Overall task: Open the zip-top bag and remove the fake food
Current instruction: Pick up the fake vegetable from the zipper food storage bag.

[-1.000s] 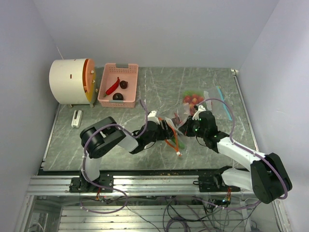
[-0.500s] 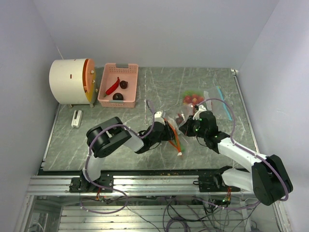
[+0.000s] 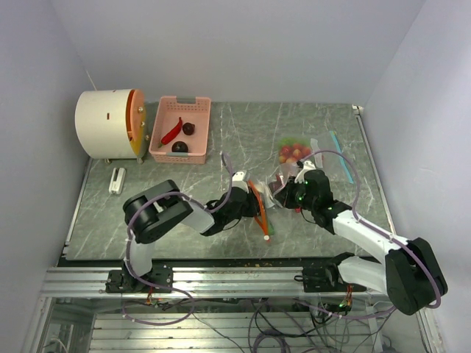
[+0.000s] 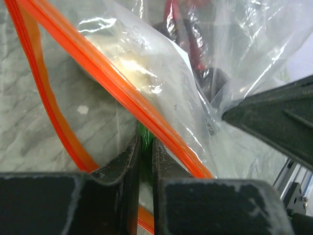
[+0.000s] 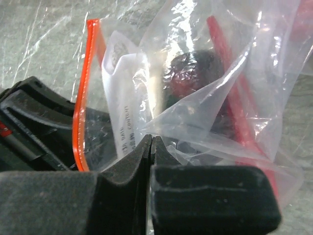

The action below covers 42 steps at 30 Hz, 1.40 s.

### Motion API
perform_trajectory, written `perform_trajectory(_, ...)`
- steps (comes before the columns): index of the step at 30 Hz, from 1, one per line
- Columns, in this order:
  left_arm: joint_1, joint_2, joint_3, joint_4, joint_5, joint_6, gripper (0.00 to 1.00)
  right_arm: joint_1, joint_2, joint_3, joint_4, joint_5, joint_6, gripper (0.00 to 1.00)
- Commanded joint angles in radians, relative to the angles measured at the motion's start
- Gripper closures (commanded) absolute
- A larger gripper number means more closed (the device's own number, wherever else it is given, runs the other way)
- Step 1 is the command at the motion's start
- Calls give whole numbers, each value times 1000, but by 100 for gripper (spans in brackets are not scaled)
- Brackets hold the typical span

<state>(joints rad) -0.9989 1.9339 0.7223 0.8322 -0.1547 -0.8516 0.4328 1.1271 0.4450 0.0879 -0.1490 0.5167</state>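
The zip-top bag (image 3: 274, 184), clear with an orange zip strip (image 4: 122, 93), lies mid-table between both arms. My left gripper (image 4: 145, 145) reaches in at the bag's mouth, its jaws shut on a thin green piece of fake food (image 4: 145, 139); in the top view this gripper (image 3: 252, 204) sits beside the orange strip (image 3: 260, 213). My right gripper (image 5: 151, 142) is shut on a fold of the bag's clear plastic (image 5: 205, 122), at the bag's right side (image 3: 287, 193). Inside the bag show a dark purple piece (image 5: 193, 73) and a long red piece (image 5: 234, 103).
A second clear bag (image 3: 294, 152) with small red and green pieces and a blue strip (image 3: 337, 151) lies at the back right. A pink basket (image 3: 197, 125) holding a red chilli and two dark pieces stands back left, beside a white drum (image 3: 107, 123). A small white object (image 3: 116, 180) lies at left.
My left jaws have gone from wide open to shut on the green piece at the bag's mouth. The orange strip shifted slightly. My right gripper kept its hold on the plastic.
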Motion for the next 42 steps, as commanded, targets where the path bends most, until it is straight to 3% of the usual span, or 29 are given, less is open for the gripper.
perform_trajectory(1, -12, -105, -37, -168, -24, 96, 82, -20, -20, 20, -30, 44, -39, 100)
perform_trajectory(21, -4, -444, 2, -671, -214, 325, 81, -53, 52, 26, 18, 42, -45, 100)
perform_trajectory(29, 93, -566, -44, -705, -163, 328, 81, -60, 36, 39, -6, 42, -52, 100)
perform_trajectory(34, 163, -552, -39, -673, -58, 334, 81, -62, 25, 34, -13, 43, -53, 100)
perform_trajectory(42, 204, -528, -10, -692, -38, 357, 81, -62, 14, 26, -18, 48, -54, 100)
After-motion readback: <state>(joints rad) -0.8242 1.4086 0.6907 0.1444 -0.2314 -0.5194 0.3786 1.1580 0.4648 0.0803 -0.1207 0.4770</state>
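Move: My left hand already grips the green vegetable just inside the bag's mouth. From it, the pink basket lies about 28 cm ahead and 27 cm left, a little lower. The zip-top bag's middle is some 7 cm right and 2 ahead, with the orange zip strip about 2 cm right and 1 back. From my right hand, which keeps pinching the bag film, the basket is about 24 cm ahead and 36 cm left, lower. With fingers still shut on the green vegetable, my left hand pulls it out through the bag's mouth: about 13 cm left, rising some 7 cm and sinking slightly at the end, with a small push forward late on. The wrist tips the fingers more steeply down, about 25 degrees. My right hand keeps the film pinched and eases a couple of centimetres right and forward. ##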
